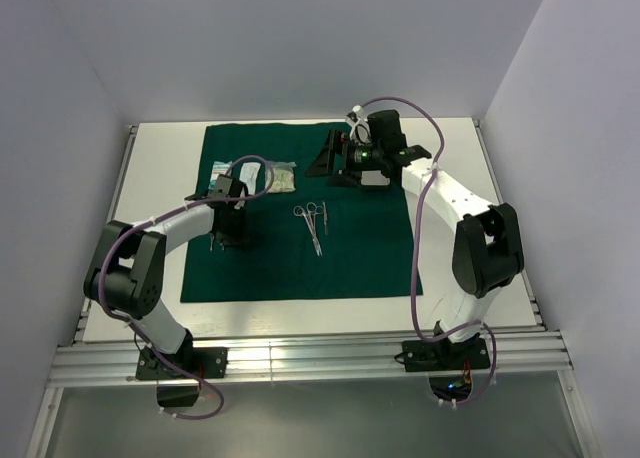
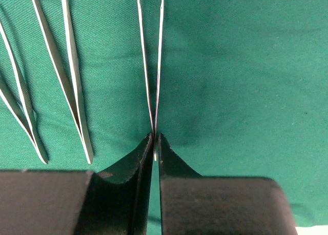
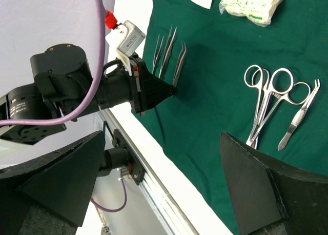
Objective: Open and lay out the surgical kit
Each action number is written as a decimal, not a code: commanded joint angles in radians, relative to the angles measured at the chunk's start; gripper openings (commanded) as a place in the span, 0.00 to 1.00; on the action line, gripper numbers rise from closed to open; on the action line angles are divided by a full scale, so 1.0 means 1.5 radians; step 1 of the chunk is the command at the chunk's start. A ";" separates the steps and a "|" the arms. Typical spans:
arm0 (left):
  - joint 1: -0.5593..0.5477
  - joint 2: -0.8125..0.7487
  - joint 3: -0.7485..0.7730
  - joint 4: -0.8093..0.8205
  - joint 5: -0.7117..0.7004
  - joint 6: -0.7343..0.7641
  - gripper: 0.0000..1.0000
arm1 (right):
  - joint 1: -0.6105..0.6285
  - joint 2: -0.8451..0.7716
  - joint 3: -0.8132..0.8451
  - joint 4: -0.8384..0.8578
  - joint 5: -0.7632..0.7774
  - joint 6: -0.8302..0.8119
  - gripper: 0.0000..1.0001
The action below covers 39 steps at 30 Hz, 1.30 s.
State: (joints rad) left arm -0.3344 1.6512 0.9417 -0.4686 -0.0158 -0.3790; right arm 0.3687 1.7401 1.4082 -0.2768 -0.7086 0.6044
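The surgical kit lies unwrapped on its dark green cloth (image 1: 300, 268). My left gripper (image 1: 228, 233) is low over the cloth's left part. In the left wrist view the joined end of slim steel tweezers (image 2: 155, 91) sits between the fingertips (image 2: 146, 148), leaning on the left one, with a thin slit of cloth showing beside it. Two more tweezers (image 2: 69, 76) lie to the left. Ring-handled clamps (image 1: 312, 218) (image 3: 266, 99) rest mid-cloth. Pale packets (image 1: 280, 176) (image 3: 253, 1) lie at the back. My right gripper (image 1: 335, 163) (image 3: 163, 153) hangs wide open over the cloth's far side, holding nothing.
The white table rim (image 3: 169, 158) and a metal rail run along the cloth's left edge. A short steel forceps (image 3: 300, 114) lies beside the clamps. The left arm's purple cable (image 1: 255, 168) loops over the packets. Grey walls close in on three sides.
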 commanded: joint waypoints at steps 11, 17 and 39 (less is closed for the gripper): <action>0.005 0.014 0.016 -0.009 -0.024 0.002 0.24 | 0.002 0.000 0.027 0.012 -0.012 -0.003 1.00; 0.003 -0.027 0.053 -0.019 -0.032 -0.001 0.37 | 0.001 -0.014 0.019 0.004 0.011 -0.021 1.00; -0.052 -0.197 0.122 0.087 -0.107 0.052 0.41 | 0.034 0.105 0.068 -0.163 0.325 -0.165 0.55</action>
State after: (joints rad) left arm -0.4137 1.3792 1.1416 -0.3717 -0.1375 -0.2974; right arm 0.3733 1.8488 1.4380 -0.4587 -0.3519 0.4034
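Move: The left fingers are still around the near end of the third tweezers, whose middle lies about 4 cm ahead. The second pair's middle is about 5 cm ahead and 4 cm left, the first about 4 cm ahead and 7 cm left. From the right hand, the forceps lie some 20 cm below and 2 cm back, with the scissors 2 cm farther back and 3 cm left of them. Left fingers open, free the tweezers and rise 18 cm; right hand sinks 9 cm towards the forceps, partly closing. ##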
